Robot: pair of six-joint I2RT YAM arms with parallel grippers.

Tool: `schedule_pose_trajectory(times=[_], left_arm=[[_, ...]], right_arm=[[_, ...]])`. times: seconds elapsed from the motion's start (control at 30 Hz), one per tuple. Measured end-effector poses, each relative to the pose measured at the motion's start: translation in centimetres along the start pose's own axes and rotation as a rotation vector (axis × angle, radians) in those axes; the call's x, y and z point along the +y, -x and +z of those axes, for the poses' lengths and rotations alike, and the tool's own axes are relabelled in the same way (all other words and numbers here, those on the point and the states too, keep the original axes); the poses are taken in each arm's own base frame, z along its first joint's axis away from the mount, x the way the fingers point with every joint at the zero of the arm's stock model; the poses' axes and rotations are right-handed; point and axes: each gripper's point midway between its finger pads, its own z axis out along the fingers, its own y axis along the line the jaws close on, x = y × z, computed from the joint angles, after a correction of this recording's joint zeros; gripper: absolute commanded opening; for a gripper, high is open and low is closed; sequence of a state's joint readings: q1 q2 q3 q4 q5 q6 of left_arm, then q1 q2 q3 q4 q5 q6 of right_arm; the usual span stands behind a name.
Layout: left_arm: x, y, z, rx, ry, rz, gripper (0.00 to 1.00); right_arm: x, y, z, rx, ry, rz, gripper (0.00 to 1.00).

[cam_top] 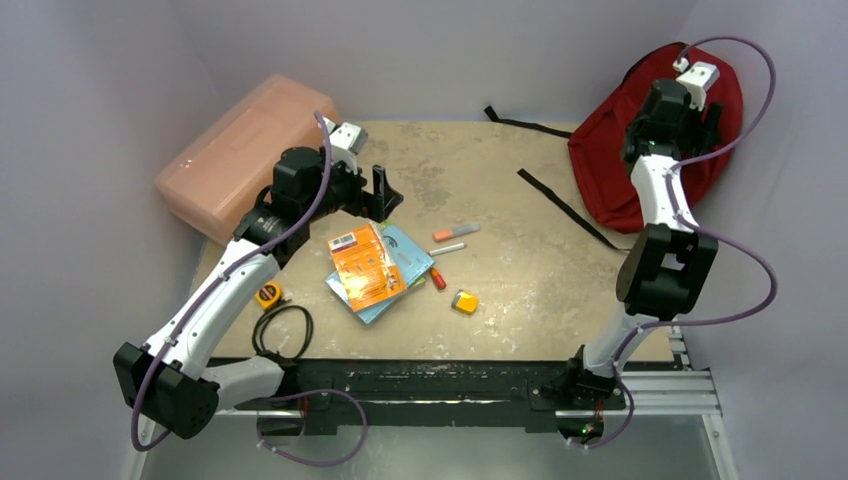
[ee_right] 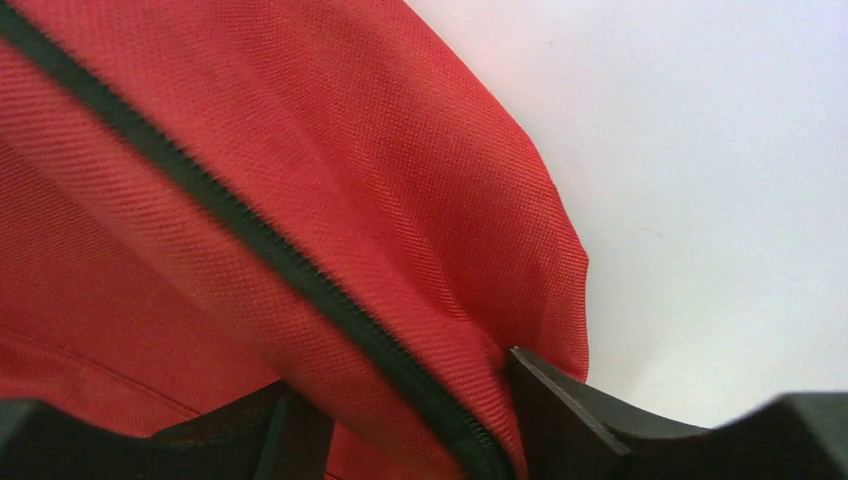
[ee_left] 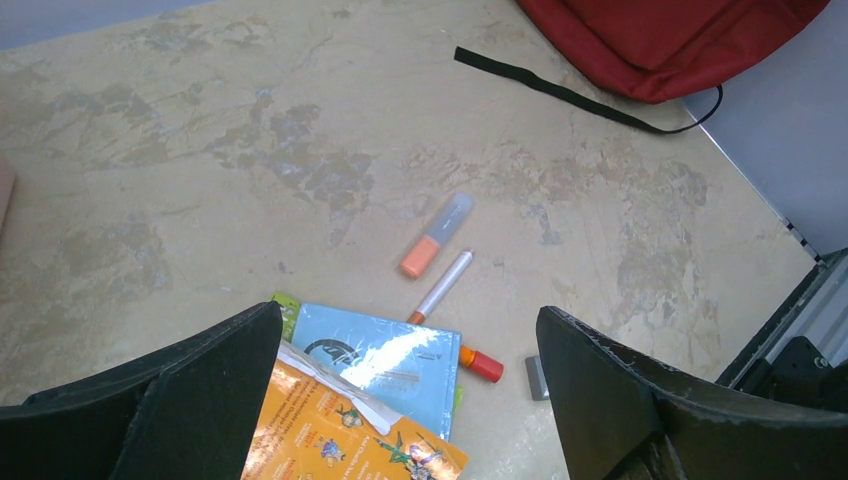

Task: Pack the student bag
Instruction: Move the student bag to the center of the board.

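Observation:
The dark red student bag (cam_top: 610, 170) leans at the table's far right corner against the wall. My right gripper (cam_top: 712, 125) is up against it. In the right wrist view its jaws (ee_right: 395, 400) stand open astride a fold of red fabric (ee_right: 300, 200) with a black zipper line (ee_right: 250, 240), and the right finger touches the cloth. My left gripper (cam_top: 385, 190) hangs wide open and empty (ee_left: 408, 312) above an orange booklet (cam_top: 367, 265) (ee_left: 340, 430) lying on a blue one (cam_top: 405, 250) (ee_left: 385, 360).
An orange highlighter (cam_top: 455, 233), a silver pen (cam_top: 447, 249), a red-capped marker (cam_top: 438, 279) and a small yellow-orange item (cam_top: 464, 301) lie mid-table. A pink plastic box (cam_top: 240, 150) stands far left. A yellow tape measure (cam_top: 267, 294) and black cable (cam_top: 285, 330) lie near left. Black straps (cam_top: 565, 207) trail from the bag.

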State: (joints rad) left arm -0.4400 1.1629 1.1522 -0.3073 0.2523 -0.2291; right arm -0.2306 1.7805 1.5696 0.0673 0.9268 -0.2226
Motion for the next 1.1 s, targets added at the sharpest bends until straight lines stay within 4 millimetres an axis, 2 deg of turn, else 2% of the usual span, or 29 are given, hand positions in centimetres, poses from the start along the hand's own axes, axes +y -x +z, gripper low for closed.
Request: schedule_pose_trajectory(times=[0.07,0.13,0.2,0.33,0.43,0.57,0.67,0.8,1.03,1.1], left_arm=[[0.1,-0.4,0.3,0.013,0.001,-0.003,0.99],[0.1,-0.4,0.4,0.016,0.001,-0.004,0.98],[0.1,-0.4,0.4,0.015,0.001,-0.004,0.98],[0.1,-0.4,0.4,0.016,0.0,-0.004,0.98],[0.1,-0.5,0.5,0.02,-0.002,-0.012,0.98],[0.1,-0.8,0.7,0.03,-0.002,-0.022,0.98],[0.2,-1.1,0.8,0.039,-0.001,-0.024,0.97],[0.1,-1.2,0.7,0.047,-0.001,-0.025,0.97],[0.0,-1.3,0.7,0.052,-0.003,-0.025,0.97],[-0.1,-1.2,0.7,0.052,-0.004,-0.025,0.97]], right_arm=[[0.3,0.0,0.5,0.005,-0.001,-0.015,0.35],[0.6,0.1,0.8,0.01,0.004,-0.019,0.28],[1.0,0.4,0.8,0.009,0.026,-0.012,0.16],[1.7,0.5,-0.3,0.025,0.076,0.007,0.0],[2.7,0.9,-2.1,0.039,0.142,0.037,0.0],[4.3,2.3,-6.2,0.044,0.277,0.113,0.0],[5.8,3.9,-9.7,0.054,0.436,0.232,0.0],[7.5,5.3,-13.1,0.104,0.629,0.42,0.0],[12.0,3.2,-18.4,0.214,0.971,0.547,0.0],[13.2,3.2,-19.7,0.208,1.041,0.568,0.0]])
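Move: The student bag's zipped edge is already between my open right fingers; the bag's middle lies about 9 cm to my right hand's left, 3 cm ahead and some 12 cm lower. Down on the board, its near strap lies about 26 cm left and 3 cm back from that hand, the highlighter about 53 cm left and 6 cm back. From my left hand the bag is roughly 62 cm to the right, 16 cm ahead and 12 cm below. I shut my right fingers from three-quarters open to nearly closed, pinching the student bag's zipped edge while easing a little forward, then sweep it left across the far side of the board, some 24 cm in all. My hand arcs up about 4 cm midway and sinks again, turning roughly 50 degrees counter-clockwise while its left side rolls up. ##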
